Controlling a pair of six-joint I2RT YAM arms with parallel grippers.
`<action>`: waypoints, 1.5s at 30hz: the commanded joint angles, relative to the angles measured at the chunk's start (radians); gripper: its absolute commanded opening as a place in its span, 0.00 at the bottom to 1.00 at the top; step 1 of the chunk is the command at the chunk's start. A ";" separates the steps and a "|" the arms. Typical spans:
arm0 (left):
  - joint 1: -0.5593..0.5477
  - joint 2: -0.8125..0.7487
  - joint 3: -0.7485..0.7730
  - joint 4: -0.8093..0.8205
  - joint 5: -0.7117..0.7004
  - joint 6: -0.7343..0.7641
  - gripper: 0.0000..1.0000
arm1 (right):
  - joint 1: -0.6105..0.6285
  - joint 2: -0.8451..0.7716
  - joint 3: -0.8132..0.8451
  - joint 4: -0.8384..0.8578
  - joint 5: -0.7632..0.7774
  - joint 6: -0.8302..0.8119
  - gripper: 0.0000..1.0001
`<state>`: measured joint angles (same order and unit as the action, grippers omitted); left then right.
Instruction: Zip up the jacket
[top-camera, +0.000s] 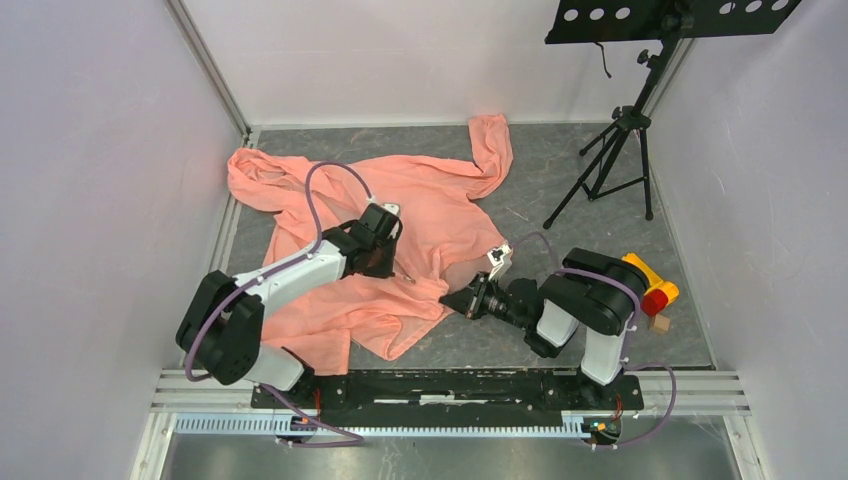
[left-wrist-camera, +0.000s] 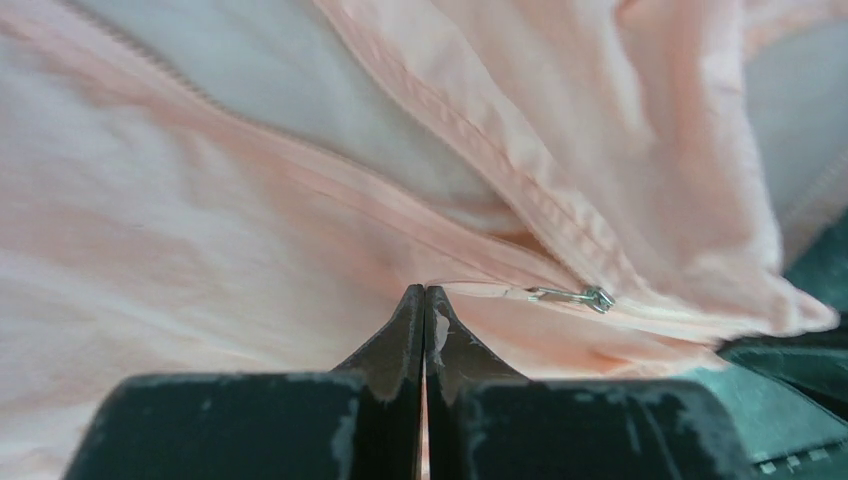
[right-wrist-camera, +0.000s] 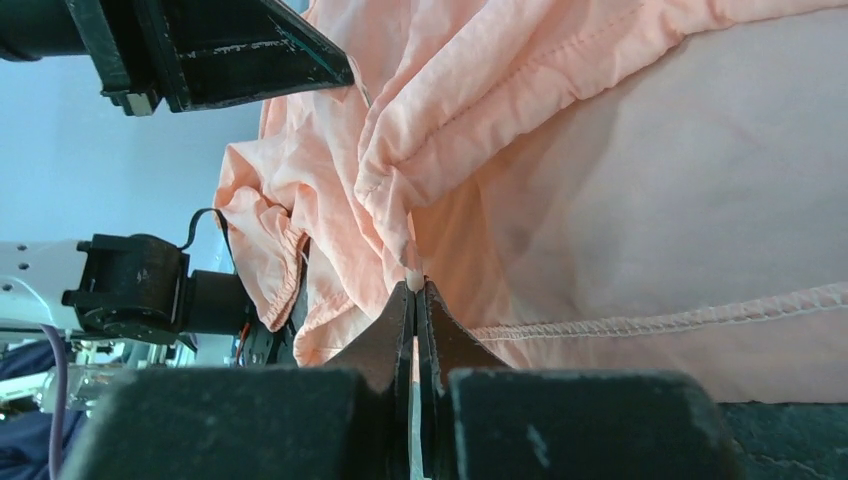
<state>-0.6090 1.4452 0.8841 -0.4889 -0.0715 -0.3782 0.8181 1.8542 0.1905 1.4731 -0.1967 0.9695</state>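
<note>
The salmon-pink jacket lies spread and crumpled on the grey table, hood and sleeves toward the back. My left gripper is moving over its middle. In the left wrist view it is shut on a thin pale pull that leads to the metal zipper slider. The zipper track runs away up-left. My right gripper is at the jacket's near edge. In the right wrist view it is shut on a small whitish end of the jacket's edge, beside the stitched hem.
A black tripod stand stands at the back right. A yellow and red object and a small wooden block lie by the right arm. White walls close in both sides. The left gripper's fingers show in the right wrist view.
</note>
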 joint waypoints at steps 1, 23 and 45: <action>0.005 0.002 0.054 -0.025 -0.325 -0.075 0.02 | 0.002 -0.020 -0.015 0.166 0.047 0.050 0.00; 0.485 0.618 0.653 0.084 -0.907 0.251 0.02 | 0.011 -0.070 -0.010 0.052 0.090 0.010 0.00; 0.607 0.871 0.834 0.478 -1.006 0.757 0.02 | 0.010 -0.118 -0.057 0.040 0.151 -0.010 0.00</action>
<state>-0.0200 2.3035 1.6440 -0.1654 -1.0206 0.2832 0.8249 1.7630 0.1646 1.4765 -0.0685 0.9791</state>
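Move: The left fingers pinch the zipper's pull cord; the jacket's collar end lies about 24 cm ahead and 32 cm to their left, a little lower. The slider is about 4 cm to their right and 1 cm back, the hem corner 10 cm right and 5 cm back. That corner sits in the right fingers; from the right hand the slider is 4 cm ahead and 6 cm left, the collar end 29 cm ahead and 42 cm left. The left hand, still shut on the pull cord, draws the slider up the jacket front in one long diagonal sweep, some 33 cm left and 25 cm forward, from beside the hem to the collar, staying nearly level while the wrist rolls its left side up and turns counter-clockwise until the downward fingers point mostly left. The right hand keeps the bottom corner pinched as the anchor against this pull, lifting it only about 2.5 cm and easing slightly forward. ##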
